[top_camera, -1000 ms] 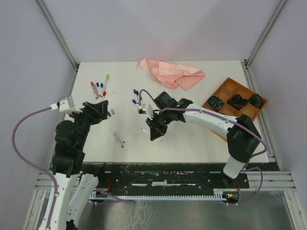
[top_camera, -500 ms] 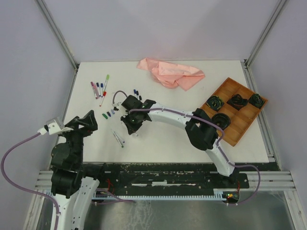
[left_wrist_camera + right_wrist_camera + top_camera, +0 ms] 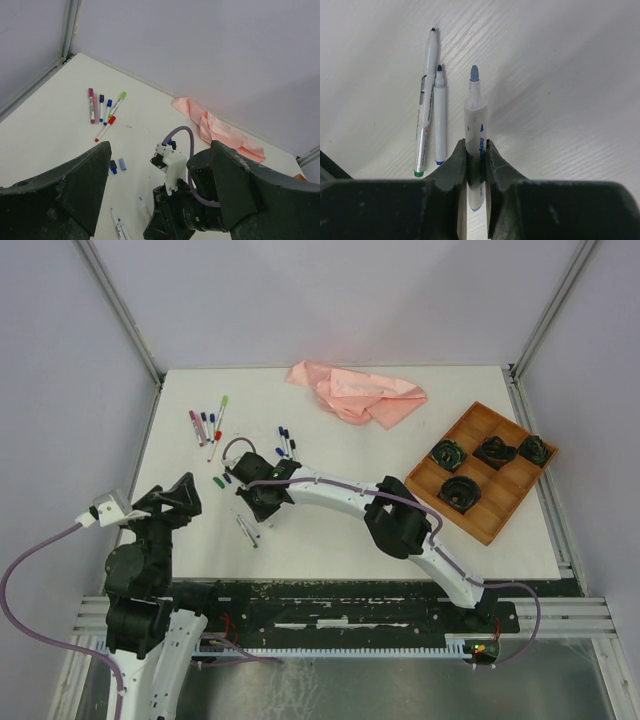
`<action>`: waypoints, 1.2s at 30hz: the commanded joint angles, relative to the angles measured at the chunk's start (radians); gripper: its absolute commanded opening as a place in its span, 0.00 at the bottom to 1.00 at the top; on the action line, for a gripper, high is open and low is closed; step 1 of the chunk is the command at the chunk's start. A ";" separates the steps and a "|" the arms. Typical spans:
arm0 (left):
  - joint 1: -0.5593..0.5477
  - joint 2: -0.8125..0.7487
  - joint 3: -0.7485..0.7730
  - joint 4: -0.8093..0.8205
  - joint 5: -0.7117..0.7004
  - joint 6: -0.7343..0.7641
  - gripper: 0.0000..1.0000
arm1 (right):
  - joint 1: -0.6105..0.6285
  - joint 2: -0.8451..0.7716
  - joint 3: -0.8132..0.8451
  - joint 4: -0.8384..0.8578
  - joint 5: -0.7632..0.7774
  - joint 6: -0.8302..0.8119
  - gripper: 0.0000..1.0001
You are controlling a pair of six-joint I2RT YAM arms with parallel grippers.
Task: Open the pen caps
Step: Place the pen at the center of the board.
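My right gripper (image 3: 476, 150) is shut on the barrel of an uncapped white pen (image 3: 476, 117) with a light-blue tip, held low over the table. Two other uncapped pens (image 3: 433, 107) lie just left of it. In the top view the right gripper (image 3: 262, 502) is at left centre. Loose pen caps, green (image 3: 219, 481) and blue (image 3: 232, 477), lie just left of it; a navy cap (image 3: 113, 167) and a pale blue one (image 3: 122, 164) show in the left wrist view. Several capped pens (image 3: 205, 425) lie further back. My left gripper (image 3: 182, 496) is open and holds nothing, near the left edge.
A pink cloth (image 3: 358, 393) lies at the back. A wooden tray (image 3: 497, 508) with black coiled items stands at the right. More pens with blue caps (image 3: 287, 439) lie behind the right gripper. The right arm's forearm (image 3: 330, 492) spans the middle of the table.
The right arm has swung left from the table's centre, carrying the pen to beside the two uncapped pens. The left arm has pulled back toward the near left and its jaws have widened.
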 commanded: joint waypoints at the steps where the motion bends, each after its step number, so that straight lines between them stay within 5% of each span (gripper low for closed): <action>1: 0.005 -0.017 -0.004 0.022 -0.022 0.042 0.86 | 0.003 0.060 0.101 -0.039 0.075 0.050 0.19; 7: 0.006 -0.016 -0.004 0.022 -0.016 0.044 0.85 | 0.002 0.089 0.127 -0.050 0.081 0.053 0.30; 25: 0.005 -0.016 -0.005 0.022 -0.011 0.045 0.85 | -0.013 0.073 0.166 -0.051 -0.020 0.010 0.38; 36: 0.006 -0.016 -0.004 0.024 -0.005 0.047 0.85 | -0.103 -0.022 0.187 -0.043 -0.136 -0.205 0.39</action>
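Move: The right hand holds the uncapped blue pen just above the board, near its rear end. The spot where the pen will lie has its middle about 2 cm ahead of this hand, 1 cm left and 2 cm below. At the same depth, the blue-ended pen lies some 3 cm left and 1 cm back, and the green-ended pen 5 cm left and 2 cm back. From the idle left hand the spot is roughly 8 cm ahead, 12 cm right and 30 cm below. The right hand sinks just under 2 cm, easing about 1 cm forward, to lay the uncapped blue pen on the board beside the two bare pens, and its fingers open from a narrow pinch to about two fifths, letting go. It stays low over the pen with hardly any travel while the fingers finish opening, then rises about 2 cm and slides another 1.5 cm forward, empty and still pointing steeply down. ##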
